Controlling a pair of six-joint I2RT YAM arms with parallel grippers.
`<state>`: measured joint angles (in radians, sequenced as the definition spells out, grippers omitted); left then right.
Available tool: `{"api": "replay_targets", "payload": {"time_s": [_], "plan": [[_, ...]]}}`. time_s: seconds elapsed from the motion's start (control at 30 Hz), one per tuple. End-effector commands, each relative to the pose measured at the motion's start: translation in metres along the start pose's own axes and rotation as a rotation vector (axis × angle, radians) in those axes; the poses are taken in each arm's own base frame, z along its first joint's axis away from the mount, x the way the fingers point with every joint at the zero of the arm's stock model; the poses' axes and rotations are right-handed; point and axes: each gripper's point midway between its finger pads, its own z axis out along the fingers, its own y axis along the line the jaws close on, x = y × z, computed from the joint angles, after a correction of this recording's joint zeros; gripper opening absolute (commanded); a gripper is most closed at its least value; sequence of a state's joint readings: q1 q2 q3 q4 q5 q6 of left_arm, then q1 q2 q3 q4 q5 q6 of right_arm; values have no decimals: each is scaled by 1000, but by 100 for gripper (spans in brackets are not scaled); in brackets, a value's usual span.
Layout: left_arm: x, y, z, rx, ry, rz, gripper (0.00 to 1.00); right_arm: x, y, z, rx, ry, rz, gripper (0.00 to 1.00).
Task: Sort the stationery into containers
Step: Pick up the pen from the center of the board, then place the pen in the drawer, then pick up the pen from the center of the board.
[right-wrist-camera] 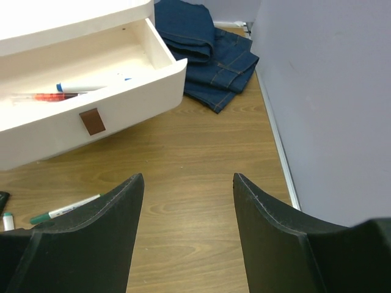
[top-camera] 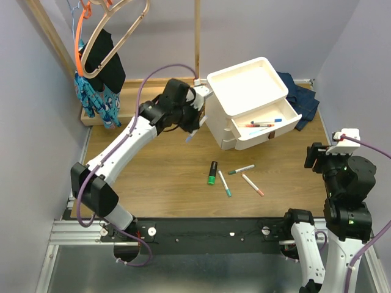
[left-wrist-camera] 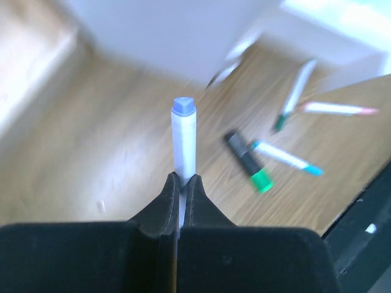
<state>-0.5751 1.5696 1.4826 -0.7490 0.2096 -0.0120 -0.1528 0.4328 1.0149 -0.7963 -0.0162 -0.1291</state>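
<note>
My left gripper (top-camera: 193, 129) hovers just left of the white drawer unit (top-camera: 244, 85) and is shut on a pale blue tube (left-wrist-camera: 183, 137), which sticks out past the fingertips (left-wrist-camera: 173, 183). The unit's top drawer (top-camera: 292, 116) stands pulled out, with a blue-capped marker (right-wrist-camera: 85, 86) and a red-orange one (right-wrist-camera: 43, 96) lying inside. On the table in front lie a thick black-and-green marker (top-camera: 212, 173) and three slim markers: green-capped (top-camera: 241, 169), teal-capped (top-camera: 225, 183) and orange-capped (top-camera: 252, 184). My right gripper (right-wrist-camera: 186, 183) is open over bare wood near the right wall, holding nothing.
Folded jeans (top-camera: 300, 97) lie behind the unit on the right. A wooden clothes rack with hangers and hanging garments (top-camera: 101, 67) fills the back left corner. Lilac walls close in on both sides, and the right arm (top-camera: 345, 183) stands by the right wall.
</note>
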Motion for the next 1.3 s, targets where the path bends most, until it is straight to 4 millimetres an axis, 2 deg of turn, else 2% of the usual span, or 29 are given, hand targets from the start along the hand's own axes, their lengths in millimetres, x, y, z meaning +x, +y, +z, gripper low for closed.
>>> {"api": "replay_targets", "payload": {"time_s": [0.0, 0.03, 0.07, 0.1, 0.13, 0.17, 0.2, 0.23, 0.27, 0.3, 0.33, 0.37, 0.43, 0.47, 0.53, 0.57, 0.67, 0.83, 0.9, 0.93, 1.03, 1.13, 1.17, 1.23, 1.27], "plan": [[-100, -93, -62, 315, -315, 402, 0, -17, 1, 11, -5, -79, 36, 68], [-112, -104, -66, 334, -342, 440, 0, -17, 1, 13, -3, -78, 44, 68], [-119, -120, -58, 360, -344, 475, 0, -16, 2, 14, -4, -79, 48, 68], [-146, -126, -73, 341, -419, 508, 0, -18, 2, 15, -4, -86, 51, 68], [-157, -130, -74, 330, -445, 520, 0, -17, 2, 17, -5, -85, 57, 68], [-164, -133, -59, 328, -436, 519, 0, -17, 2, 17, -4, -86, 62, 68], [-182, -140, -67, 317, -486, 534, 0, -18, 2, 18, -3, -86, 64, 68], [-188, -142, -64, 317, -498, 538, 0, -18, 2, 18, -1, -86, 67, 68], [-189, -143, -48, 317, -481, 527, 0, -19, 1, 18, -1, -86, 65, 68], [-199, -148, -50, 320, -511, 533, 0, -21, 0, 17, 4, -90, 64, 68], [-200, -150, -44, 317, -509, 530, 0, -22, -1, 17, 7, -90, 58, 68], [-199, -150, -29, 317, -491, 533, 0, -22, -1, 16, 10, -89, 55, 68], [-203, -155, -21, 316, -499, 537, 0, -23, -4, 16, 23, -87, 50, 68], [-201, -156, -8, 319, -484, 536, 0, -23, -5, 16, 26, -86, 48, 68], [-203, -159, -1, 326, -483, 530, 0, -24, -5, 16, 29, -86, 47, 68], [-201, -159, 10, 325, -467, 524, 0, -23, -5, 16, 30, -84, 47, 68], [-199, -159, 24, 323, -454, 520, 0, -23, -6, 17, 35, -81, 46, 68], [-193, -166, 34, 349, -435, 518, 1, -18, -7, 18, 38, -68, 47, 68], [-189, -167, 39, 355, -420, 514, 17, -17, -7, 21, 40, -66, 51, 68], [-189, -166, 40, 344, -419, 516, 35, -16, -7, 21, 40, -63, 55, 68], [-194, -162, 34, 309, -435, 513, 51, -16, -7, 25, 36, -61, 64, 68], [-206, -160, 6, 276, -491, 520, 53, -15, -7, 27, 34, -58, 67, 68], [-216, -153, -17, 228, -532, 508, 53, -15, -7, 27, 36, -56, 68, 68], [-216, -141, -35, 158, -546, 464, 54, -15, -7, 27, 37, -54, 65, 68], [-221, -126, -69, 69, -594, 431, 55, -16, -7, 26, 37, -56, 65, 68]]}}
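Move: The pen is already pinched in the left hand, and the open drawer it goes to has its middle about 30 cm to the right, 6 cm farther out and roughly 8 cm lower. The white box stands behind the drawer, some 21 cm ahead and 22 cm right of this hand; the black marker lies about 10 cm back, 9 cm right and 19 cm below. From the idle right hand, the drawer is about 22 cm ahead, 13 cm left and 20 cm lower. The pen, still pinched, is swept by the left hand to the right, some 22 cm in all, first climbing about 21 cm, then sinking some 11 cm over the left part of the open drawer. On the way the wrist turns clockwise about 30 degrees and the fingers tip up to point more rightward; there they open to about half and let go of the pen above the drawer. ##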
